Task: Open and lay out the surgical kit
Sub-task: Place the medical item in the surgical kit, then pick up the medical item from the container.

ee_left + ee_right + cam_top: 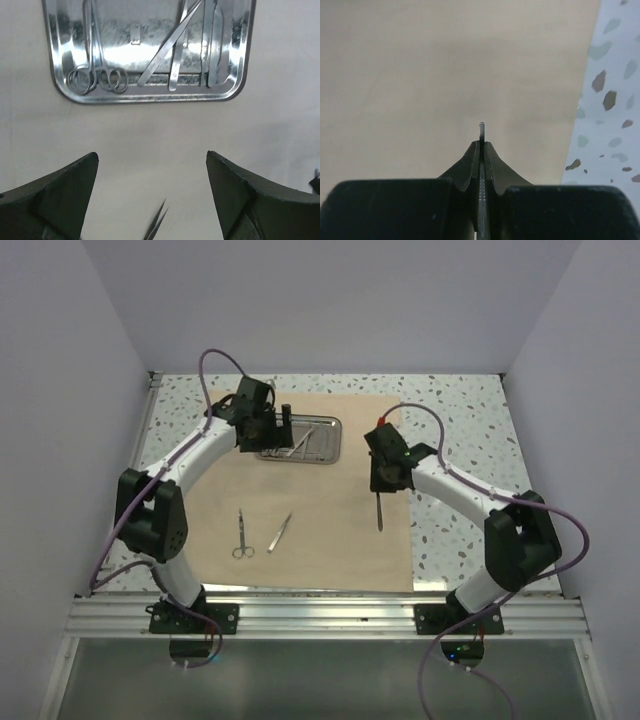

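The beige cloth wrap lies spread flat. The steel tray sits at its far middle, and its rim also shows in the left wrist view. It holds scissors, tweezers and other thin tools. Another pair of scissors and tweezers lie on the near cloth. My left gripper is open and empty above the cloth just short of the tray. My right gripper is shut on a thin scalpel-like tool, which points toward me over the right of the cloth.
The speckled tabletop shows around the cloth and at the right of the right wrist view. White walls close in the left, back and right. A metal rail runs along the near edge.
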Robot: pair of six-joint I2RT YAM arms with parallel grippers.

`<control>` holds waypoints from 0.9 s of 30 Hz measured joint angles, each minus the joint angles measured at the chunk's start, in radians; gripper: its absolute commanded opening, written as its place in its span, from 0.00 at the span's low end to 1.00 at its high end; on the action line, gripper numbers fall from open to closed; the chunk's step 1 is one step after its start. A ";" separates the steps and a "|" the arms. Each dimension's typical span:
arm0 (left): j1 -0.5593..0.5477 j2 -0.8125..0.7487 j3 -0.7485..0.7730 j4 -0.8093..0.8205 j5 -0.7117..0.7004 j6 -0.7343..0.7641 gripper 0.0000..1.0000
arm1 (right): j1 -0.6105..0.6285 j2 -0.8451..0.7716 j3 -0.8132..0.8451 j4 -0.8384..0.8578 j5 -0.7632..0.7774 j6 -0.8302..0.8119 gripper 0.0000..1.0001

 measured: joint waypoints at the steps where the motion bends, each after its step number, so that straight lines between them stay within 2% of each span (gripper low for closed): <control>1: -0.006 0.036 0.044 0.001 -0.003 0.007 0.90 | 0.019 -0.022 -0.053 0.011 -0.010 0.009 0.00; 3: -0.021 0.114 0.131 0.005 -0.010 0.022 0.89 | 0.064 -0.060 -0.143 0.019 -0.027 0.026 0.00; 6: -0.039 0.228 0.254 0.005 -0.022 0.045 0.81 | 0.113 -0.085 -0.211 0.038 -0.081 0.044 0.01; 7: -0.043 0.260 0.288 0.002 -0.027 0.052 0.78 | 0.116 -0.085 -0.217 0.039 -0.097 0.048 0.16; 8: -0.045 0.294 0.322 0.003 -0.035 0.064 0.75 | 0.117 -0.085 -0.222 0.042 -0.110 0.054 0.57; 9: -0.046 0.328 0.352 0.002 -0.042 0.076 0.70 | 0.116 -0.085 -0.224 0.040 -0.121 0.062 0.69; 11: -0.046 0.370 0.378 0.005 -0.057 0.095 0.64 | 0.115 -0.085 -0.224 0.035 -0.125 0.063 0.80; 12: -0.045 0.386 0.380 0.005 -0.066 0.105 0.58 | 0.114 -0.086 -0.224 0.029 -0.122 0.063 0.80; 14: -0.045 0.405 0.378 0.000 -0.080 0.129 0.55 | 0.114 -0.091 -0.224 0.012 -0.116 0.061 0.81; 22: -0.045 0.407 0.270 0.046 -0.088 0.224 0.54 | 0.114 -0.111 -0.219 -0.047 -0.089 0.054 0.81; 27: -0.045 0.408 0.261 0.082 -0.080 0.239 0.55 | 0.114 -0.087 -0.177 -0.080 -0.081 0.036 0.80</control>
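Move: My right hand still grips the scalpel; its bare patch of cloth is about 11 cm back, 2 cm left and 7 cm below. From that hand the laid-out tweezers lie 9 cm back, 21 cm left, the scissors 9 cm back, 29 cm left. For my left hand, the slanting tweezers in the tray are roughly 12 cm ahead, 7 cm right, 10 cm down; the tray scissors lie 7 cm left of them, two flat tools 4 cm right. I draw my right hand back some 8 cm and down 4 onto the bare cloth, tipping the fingers further down, then open them wide to let go of the scalpel and hover there. Meanwhile my left hand swings forward and right over the tray's near edge, then sinks about 8 cm towards the slanting tweezers' near end, turning slightly clockwise, its fingers narrowing to half open. ##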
